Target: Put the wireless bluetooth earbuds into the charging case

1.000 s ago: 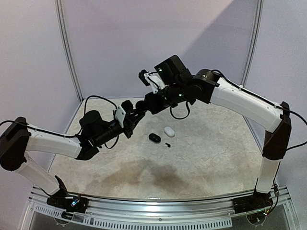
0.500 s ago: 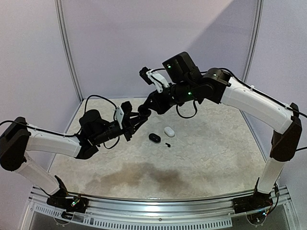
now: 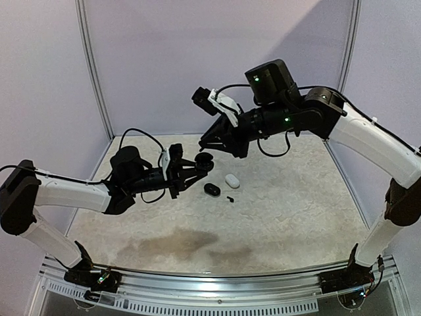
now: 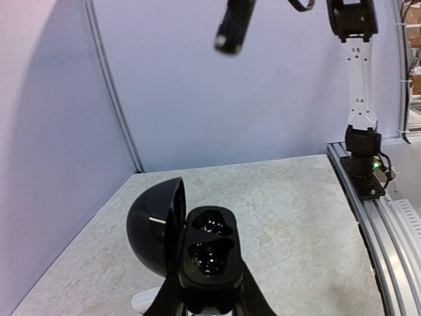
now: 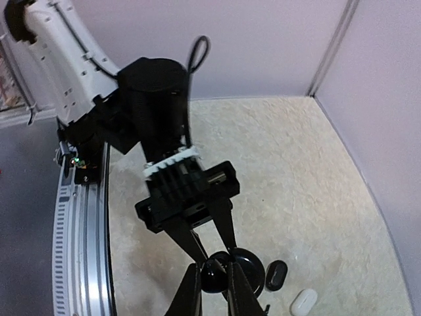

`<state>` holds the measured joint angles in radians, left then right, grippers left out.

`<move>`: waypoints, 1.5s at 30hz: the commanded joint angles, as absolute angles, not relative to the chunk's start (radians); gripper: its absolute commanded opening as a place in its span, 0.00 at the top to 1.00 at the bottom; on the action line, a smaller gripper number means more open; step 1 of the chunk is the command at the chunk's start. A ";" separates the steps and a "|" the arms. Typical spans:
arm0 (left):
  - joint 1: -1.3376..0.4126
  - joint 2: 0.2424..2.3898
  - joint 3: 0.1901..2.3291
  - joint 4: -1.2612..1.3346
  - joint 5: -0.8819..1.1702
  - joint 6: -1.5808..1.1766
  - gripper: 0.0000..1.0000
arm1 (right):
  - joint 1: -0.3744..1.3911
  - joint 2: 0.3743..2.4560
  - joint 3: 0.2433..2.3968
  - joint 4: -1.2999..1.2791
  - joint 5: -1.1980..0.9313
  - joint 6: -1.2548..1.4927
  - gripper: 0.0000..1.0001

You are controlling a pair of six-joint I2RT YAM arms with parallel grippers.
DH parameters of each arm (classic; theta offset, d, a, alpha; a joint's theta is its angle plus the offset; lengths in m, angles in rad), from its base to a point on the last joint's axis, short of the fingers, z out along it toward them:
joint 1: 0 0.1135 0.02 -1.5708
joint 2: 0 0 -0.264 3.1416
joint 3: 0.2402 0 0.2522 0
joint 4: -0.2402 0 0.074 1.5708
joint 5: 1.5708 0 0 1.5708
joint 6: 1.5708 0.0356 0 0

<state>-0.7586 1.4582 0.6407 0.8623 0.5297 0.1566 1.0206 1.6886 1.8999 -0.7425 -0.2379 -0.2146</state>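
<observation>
My left gripper (image 3: 196, 164) (image 4: 209, 293) is shut on the base of an open black charging case (image 4: 209, 253) (image 3: 204, 159), held above the table. Its lid (image 4: 154, 234) stands up on the left, and both cavities show only shiny contacts. My right gripper (image 3: 203, 141) (image 5: 214, 265) hangs just above the case, pointing left and slanting down. It is shut on a small glossy black earbud (image 5: 212, 278). Another tiny black earbud (image 3: 229, 198) lies on the table.
A closed black case (image 3: 212, 189) (image 5: 277, 274) and a white case (image 3: 231, 180) (image 5: 303, 301) lie on the speckled table, right of the held case. The enclosure's walls rise behind and at both sides. The arms' rail (image 4: 378, 217) runs along the near edge.
My right arm has lifted up and to the right, off the left gripper. The left gripper has swung right, and the open case now sits under the right fingers.
</observation>
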 commanded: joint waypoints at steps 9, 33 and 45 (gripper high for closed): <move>-0.744 1.452 0.721 0.723 0.769 0.272 1.00 | 1.083 1.702 1.903 -0.940 -0.273 -0.701 1.00; -0.746 1.469 0.741 0.655 0.837 0.421 1.00 | 1.104 1.729 1.915 -0.954 -0.165 -0.802 1.00; -0.750 1.471 0.736 0.678 0.832 0.418 1.00 | 1.104 1.744 1.892 -0.968 -0.184 -0.813 1.00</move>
<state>-0.7540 1.4601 0.7174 0.6674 0.8268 0.4084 1.1011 1.7245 1.9015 -0.9592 -0.1814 -0.8001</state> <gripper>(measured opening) 0.182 0.117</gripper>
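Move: My right hand, with an earbud already in its fingers, hovers above the open charging case held in my left fingers: the case is about 10 cm below that hand, 3 cm ahead and hardly 1 cm to its right. From the left hand the case lies level fore and aft, 1 cm to the right and 1 cm up. On the table some 35 cm below my right hand, a closed black case lies 10 cm ahead, and a white case 14 cm ahead and 8 cm right. I swing my right hand back about 5 cm, rising slightly first, then lower it nearly 7 cm towards the case, turning counter-clockwise and tipping its fingers some 20 degrees steeper, to bring the earbud's stem into the well farther from my left fingers. Meanwhile my left hand draws the case back about 4 cm, turning it clockwise; then both hold still, grips kept. ##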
